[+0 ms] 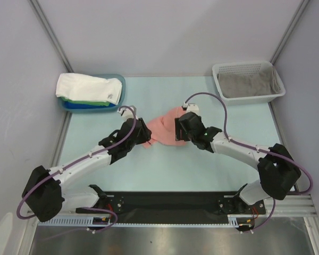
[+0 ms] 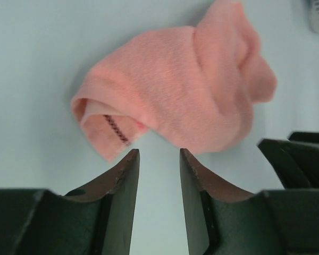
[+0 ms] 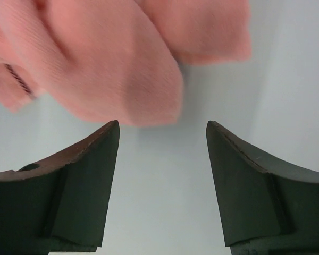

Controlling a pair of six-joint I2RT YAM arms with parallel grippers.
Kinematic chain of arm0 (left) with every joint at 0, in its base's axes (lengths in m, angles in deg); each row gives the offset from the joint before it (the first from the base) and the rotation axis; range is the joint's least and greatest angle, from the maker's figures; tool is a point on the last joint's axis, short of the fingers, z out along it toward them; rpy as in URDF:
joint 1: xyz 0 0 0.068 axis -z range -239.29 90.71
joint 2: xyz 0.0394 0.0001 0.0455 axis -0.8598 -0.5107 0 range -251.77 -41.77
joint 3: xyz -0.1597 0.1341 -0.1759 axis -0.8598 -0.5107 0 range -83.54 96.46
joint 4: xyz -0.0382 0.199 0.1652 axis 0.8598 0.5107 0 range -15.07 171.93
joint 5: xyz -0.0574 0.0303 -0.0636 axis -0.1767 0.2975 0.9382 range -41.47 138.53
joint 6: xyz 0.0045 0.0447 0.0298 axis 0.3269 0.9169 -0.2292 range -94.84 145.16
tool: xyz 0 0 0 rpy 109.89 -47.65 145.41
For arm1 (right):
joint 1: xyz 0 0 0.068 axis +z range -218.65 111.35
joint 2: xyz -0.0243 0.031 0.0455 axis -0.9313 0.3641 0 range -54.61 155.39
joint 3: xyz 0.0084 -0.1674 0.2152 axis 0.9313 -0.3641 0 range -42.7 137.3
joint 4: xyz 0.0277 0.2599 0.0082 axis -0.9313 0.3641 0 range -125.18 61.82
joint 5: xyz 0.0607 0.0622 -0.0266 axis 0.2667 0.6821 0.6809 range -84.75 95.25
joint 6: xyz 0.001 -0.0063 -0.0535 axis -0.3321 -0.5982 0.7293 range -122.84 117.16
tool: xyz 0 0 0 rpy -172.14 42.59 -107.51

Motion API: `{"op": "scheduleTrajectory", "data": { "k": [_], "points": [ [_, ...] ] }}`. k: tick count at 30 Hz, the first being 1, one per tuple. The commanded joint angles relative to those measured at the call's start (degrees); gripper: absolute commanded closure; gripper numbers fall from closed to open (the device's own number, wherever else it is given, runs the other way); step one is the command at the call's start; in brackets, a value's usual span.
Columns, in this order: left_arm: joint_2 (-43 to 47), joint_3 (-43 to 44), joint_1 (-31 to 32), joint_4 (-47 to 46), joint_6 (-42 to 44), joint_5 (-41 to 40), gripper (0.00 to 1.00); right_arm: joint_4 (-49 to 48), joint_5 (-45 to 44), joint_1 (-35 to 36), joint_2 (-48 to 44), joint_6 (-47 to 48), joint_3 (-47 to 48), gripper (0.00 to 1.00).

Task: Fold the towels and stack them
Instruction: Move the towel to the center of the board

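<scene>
A crumpled salmon pink towel [image 1: 164, 127] lies bunched in the middle of the table, between my two grippers. My left gripper [image 1: 144, 133] is open at its left edge; in the left wrist view the pink towel [image 2: 186, 101] sits just beyond the empty left gripper [image 2: 159, 154]. My right gripper [image 1: 178, 127] stands open over the towel's right side; its wrist view shows the pink towel [image 3: 111, 58] ahead of the right gripper [image 3: 162, 126], nothing between the fingers. Folded white, green and blue towels [image 1: 89, 87] are stacked at the back left. A grey towel [image 1: 245, 84] lies in the basket.
The blue plastic tray [image 1: 123, 84] holds the folded stack at the back left. A white perforated basket [image 1: 276, 87] stands at the back right. Grey walls enclose the table on three sides. A black rail with the arm bases runs along the near edge.
</scene>
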Motion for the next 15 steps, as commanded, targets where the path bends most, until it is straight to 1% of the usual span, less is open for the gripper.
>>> {"op": "scheduleTrajectory", "data": {
  "k": [1, 3, 4, 6, 7, 9, 10, 14, 15],
  "points": [
    [-1.01, -3.15, -2.6, 3.45, -3.1, -1.46, 0.58, -1.34, -4.05, -0.39, -4.87, -3.48, -6.05, 0.29],
    [-1.71, -4.04, -2.96, 1.95, -3.28, -0.66, 0.59, -4.06, -1.96, -1.09, -5.58, -3.75, -8.77, 0.28],
    [-1.89, -4.66, -3.31, 1.43, -3.28, -0.4, 0.59, -7.29, 1.19, -1.44, -5.75, -3.57, -11.22, 0.28],
    [-2.5, -5.01, -3.4, 0.54, -3.36, -0.13, 0.59, -11.87, 4.72, -2.15, -5.93, -2.61, -13.78, 0.28],
    [-2.59, -5.54, -3.49, 0.37, -3.45, 0.04, 0.59, -16.68, 7.61, -2.5, -5.76, -2.52, -15.88, 0.28],
    [-2.59, -6.24, -3.66, -1.12, -3.45, 0.57, 0.59, -20.31, 11.13, -3.9, -5.23, -2.51, -17.3, 0.28],
    [-2.68, -6.77, -3.84, -1.39, -3.54, 0.66, 0.59, -22.59, 11.76, -4.34, -4.27, -2.95, -17.66, 0.28],
    [-3.2, -8.44, -4.28, -3.06, -4.41, 1.01, 0.59, -26.56, 14.14, -6.1, -0.93, -4.88, -17.75, 0.33],
    [-3.03, -9.49, -4.28, -3.5, -4.59, 1.18, 0.59, -27.44, 13.79, -6.1, -0.4, -5.41, -18.01, 0.37]
  ]
}}
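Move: The striped corner of the pink towel lies about 13 cm below my left hand, some 2 cm ahead and 2 cm to its left. The towel's middle is about 10 cm ahead of that hand and 7 cm to its right. My right hand is over the towel's near right corner, about 11 cm below it and 2 cm to its right. From that hand the towel's far right flap lies some 12 cm ahead and 4 cm to the right. I sink both open hands towards the two near corners of the pink towel without touching it yet. My left hand drops about 7 cm while sliding some 3.5 cm left over the striped corner, its fingers tipping further down by roughly 10 degrees. My right hand goes down about 6 cm, swinging back and right, then easing forward and left as it rolls its left side up a little. ##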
